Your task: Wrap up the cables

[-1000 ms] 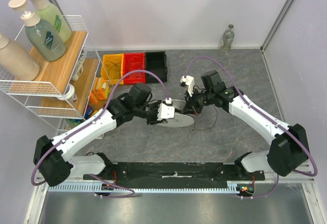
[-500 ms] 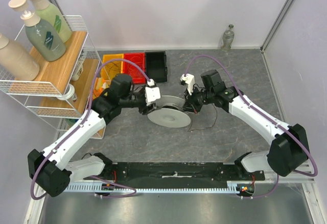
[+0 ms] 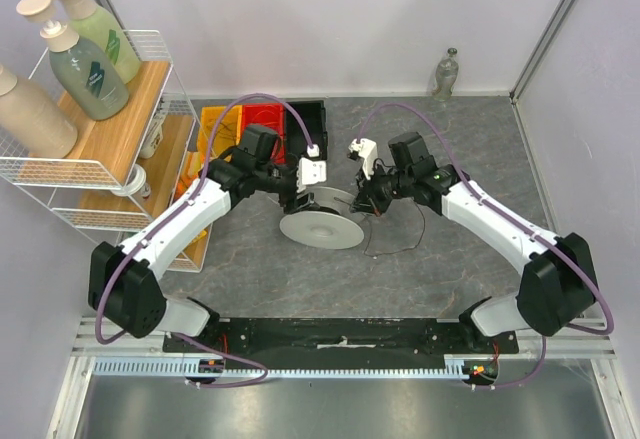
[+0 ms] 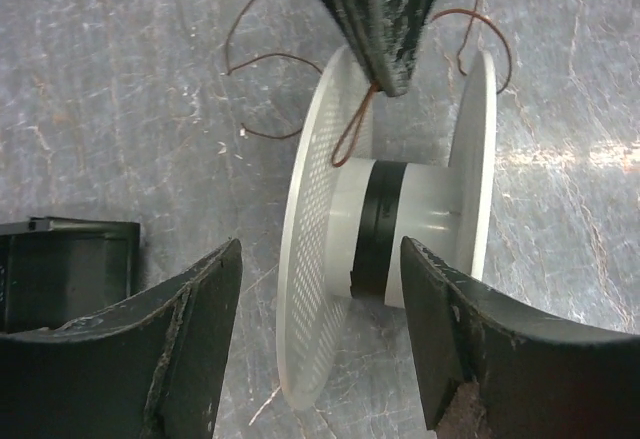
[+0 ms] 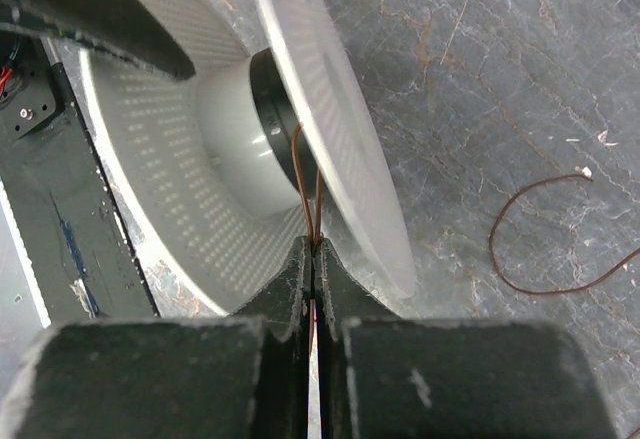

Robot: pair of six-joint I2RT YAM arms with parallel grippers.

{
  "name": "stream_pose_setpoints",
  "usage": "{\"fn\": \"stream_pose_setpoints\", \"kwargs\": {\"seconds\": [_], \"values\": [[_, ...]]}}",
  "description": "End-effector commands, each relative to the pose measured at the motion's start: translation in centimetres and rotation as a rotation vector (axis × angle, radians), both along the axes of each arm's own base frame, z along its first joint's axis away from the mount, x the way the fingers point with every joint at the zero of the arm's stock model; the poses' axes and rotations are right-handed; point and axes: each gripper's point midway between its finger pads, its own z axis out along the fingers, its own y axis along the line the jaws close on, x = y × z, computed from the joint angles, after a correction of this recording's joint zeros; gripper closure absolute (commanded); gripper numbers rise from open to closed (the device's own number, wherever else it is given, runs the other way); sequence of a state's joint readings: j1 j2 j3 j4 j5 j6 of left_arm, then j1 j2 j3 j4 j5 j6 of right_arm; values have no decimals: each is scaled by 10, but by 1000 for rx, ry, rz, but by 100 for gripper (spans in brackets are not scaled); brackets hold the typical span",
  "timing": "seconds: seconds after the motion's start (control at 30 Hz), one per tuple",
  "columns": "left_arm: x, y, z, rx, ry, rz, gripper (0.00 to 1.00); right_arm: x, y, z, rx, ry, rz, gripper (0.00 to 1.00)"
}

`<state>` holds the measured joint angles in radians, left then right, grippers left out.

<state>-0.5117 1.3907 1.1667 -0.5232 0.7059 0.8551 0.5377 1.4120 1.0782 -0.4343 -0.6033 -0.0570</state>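
The white spool (image 3: 322, 225) sits tilted at the table's middle. A black band (image 4: 378, 224) rings its hub. The cable (image 3: 393, 250), a very thin dark wire, runs from the hub and lies in loose curls on the table to the spool's right. My right gripper (image 3: 368, 205) is shut on a doubled strand of the cable (image 5: 304, 184) between the spool's (image 5: 190, 149) flanges, and its tip shows in the left wrist view (image 4: 393, 77). My left gripper (image 4: 320, 249) stands open over the spool's back flange, one finger on each side, touching nothing.
Orange (image 3: 220, 131), red (image 3: 262, 121) and black (image 3: 305, 124) bins stand behind the spool. A wire rack (image 3: 110, 159) with pump bottles fills the left side. A small bottle (image 3: 446, 73) stands at the back wall. Loose wire (image 5: 545, 244) curls on the grey tabletop.
My left arm has swung from the spool's front left to its back, and its jaws have opened wider. The spool shifted slightly left. The right gripper stayed shut on the cable.
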Motion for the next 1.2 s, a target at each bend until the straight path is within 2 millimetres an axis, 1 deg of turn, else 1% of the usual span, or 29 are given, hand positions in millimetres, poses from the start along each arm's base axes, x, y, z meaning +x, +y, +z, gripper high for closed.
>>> {"fn": "stream_pose_setpoints", "kwargs": {"seconds": [0.0,0.07,0.17,0.23,0.3,0.4,0.5,0.53,0.6,0.67,0.8,0.9,1.07,1.17], "values": [[-8,-10,7,-30,-29,-131,31,17,17,18,53,-29,-2,100],[-10,-14,13,-45,-11,-150,33,20,23,26,64,-42,16,100],[-14,-16,18,-61,12,-166,35,25,25,28,43,-66,24,100],[-17,-18,18,-75,52,-167,36,23,28,27,45,-72,53,100],[-18,-21,18,-84,78,-168,39,18,32,25,47,-83,104,100],[-18,-22,20,-93,88,-173,44,17,33,22,22,-110,152,100],[-19,-21,15,-95,83,-171,47,11,33,11,6,-50,186,100],[-18,-21,15,-98,84,-155,47,8,34,5,6,-17,190,100],[-19,-20,14,-106,80,-142,49,5,35,1,12,28,172,100],[-21,-17,7,-94,69,-144,50,6,37,0,31,55,131,100],[-21,-8,-5,-48,26,-144,50,13,42,1,64,50,88,100],[-24,-5,-8,-41,16,-150,50,14,44,-3,75,59,82,100],[-21,-3,-15,-17,24,-147,50,15,49,1,102,36,94,100],[-19,-4,-17,-15,27,-140,52,14,49,-1,91,34,109,100]]}}
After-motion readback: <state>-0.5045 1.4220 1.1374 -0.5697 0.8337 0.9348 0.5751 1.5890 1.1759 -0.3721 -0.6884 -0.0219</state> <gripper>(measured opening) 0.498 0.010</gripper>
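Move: The spool stands on its rim, axle roughly front to back. Its middle is about 4 cm to the left hand's right, 4 cm back and 9 below, with the open left fingers astride its far flange. The black bin lies some 23 cm ahead of that hand, nearly in line. From the right hand, pinching the cable, the spool's middle is about 11 cm left, 2 back and 6 below; slack cable lies 7 cm to its right, 2 back. Leftward by about 4 cm, the right hand carries the pinched cable in between the flanges towards the hub, arching slightly forward and up before dipping about 1 cm below its start. Meanwhile the left hand eases back and down about 2 cm each, bobbing up midway and turning slightly clockwise, its fingers narrowing partway around the far flange without shutting and seeming to push its left edge back. ##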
